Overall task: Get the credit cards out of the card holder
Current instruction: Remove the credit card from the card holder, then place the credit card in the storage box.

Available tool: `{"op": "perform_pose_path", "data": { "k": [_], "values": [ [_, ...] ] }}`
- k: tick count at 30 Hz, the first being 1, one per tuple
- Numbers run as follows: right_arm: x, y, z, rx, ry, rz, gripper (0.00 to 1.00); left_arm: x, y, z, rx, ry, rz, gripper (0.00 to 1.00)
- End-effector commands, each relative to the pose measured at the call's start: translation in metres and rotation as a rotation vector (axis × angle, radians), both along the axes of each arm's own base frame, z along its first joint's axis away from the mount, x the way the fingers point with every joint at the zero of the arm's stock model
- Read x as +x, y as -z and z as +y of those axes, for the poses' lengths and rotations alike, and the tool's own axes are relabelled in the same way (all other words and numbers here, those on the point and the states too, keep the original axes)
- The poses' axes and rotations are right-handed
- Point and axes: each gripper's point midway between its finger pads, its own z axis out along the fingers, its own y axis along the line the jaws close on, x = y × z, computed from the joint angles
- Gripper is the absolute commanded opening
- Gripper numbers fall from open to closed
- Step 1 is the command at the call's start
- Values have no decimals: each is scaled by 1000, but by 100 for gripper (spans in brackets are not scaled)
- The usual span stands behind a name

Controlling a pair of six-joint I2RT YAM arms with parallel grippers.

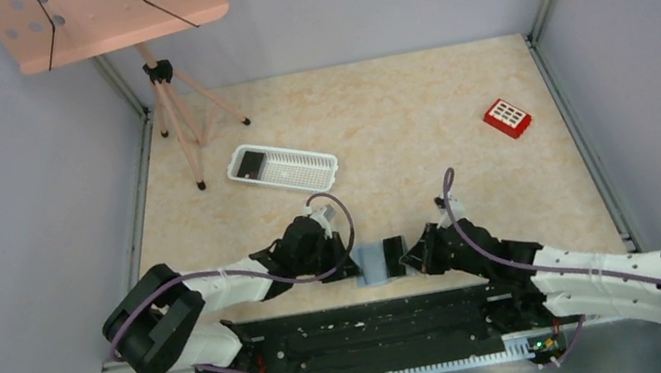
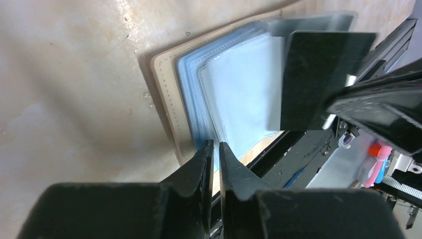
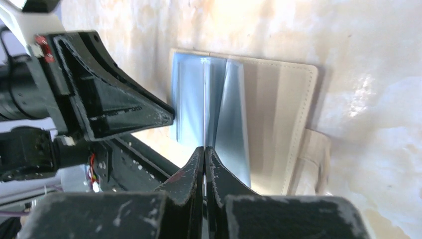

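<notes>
The card holder (image 1: 371, 261) lies open near the table's front edge, between both arms; its blue plastic sleeves (image 2: 239, 94) fan up from a pale cover (image 3: 278, 114). My left gripper (image 2: 215, 147) is just opening at the sleeves' near edge, at the holder's left side (image 1: 356, 263). A black credit card (image 2: 318, 79) sticks out of the holder's right side, standing on edge. My right gripper (image 3: 204, 149) is shut on this card, which shows edge-on as a thin line in the right wrist view. In the top view the right gripper (image 1: 407, 257) is just right of the holder.
A white slotted basket (image 1: 303, 169) at mid-left holds a black card (image 1: 251, 164). A red box (image 1: 507, 117) with white squares sits at the far right. A tripod (image 1: 179, 121) stands at the back left. The black rail (image 1: 370, 327) runs right in front of the holder.
</notes>
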Motion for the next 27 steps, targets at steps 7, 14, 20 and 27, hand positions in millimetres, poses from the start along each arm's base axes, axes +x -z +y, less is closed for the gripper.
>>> {"op": "perform_pose_path", "data": {
  "k": [7,14,20,27],
  "values": [
    [14,-51,-17,40,135,-21,0,24,-32,0,60,-6,-129,36],
    [14,-85,-8,129,124,-32,0,43,-82,-1,109,46,-276,69],
    [18,-108,-9,194,174,-24,0,50,-129,-9,40,179,-533,78],
    [17,-116,-14,242,281,109,0,41,-175,-8,-26,308,-862,73]
  ]
}}
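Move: The right fingers already pinch the black credit card, its middle about 2 cm to their left and 1 cm ahead. The card holder lies open some 5 cm left and 4 cm below, level with them fore and aft; the white basket is about 26 cm ahead and 23 cm left. From the left hand, on the holder's left edge, the card is 8 cm right, 1 cm ahead and some 3 cm up. Right hand lifts the pinched card about 9 cm off the holder; left fingers come free, opening and rising 14 cm. ##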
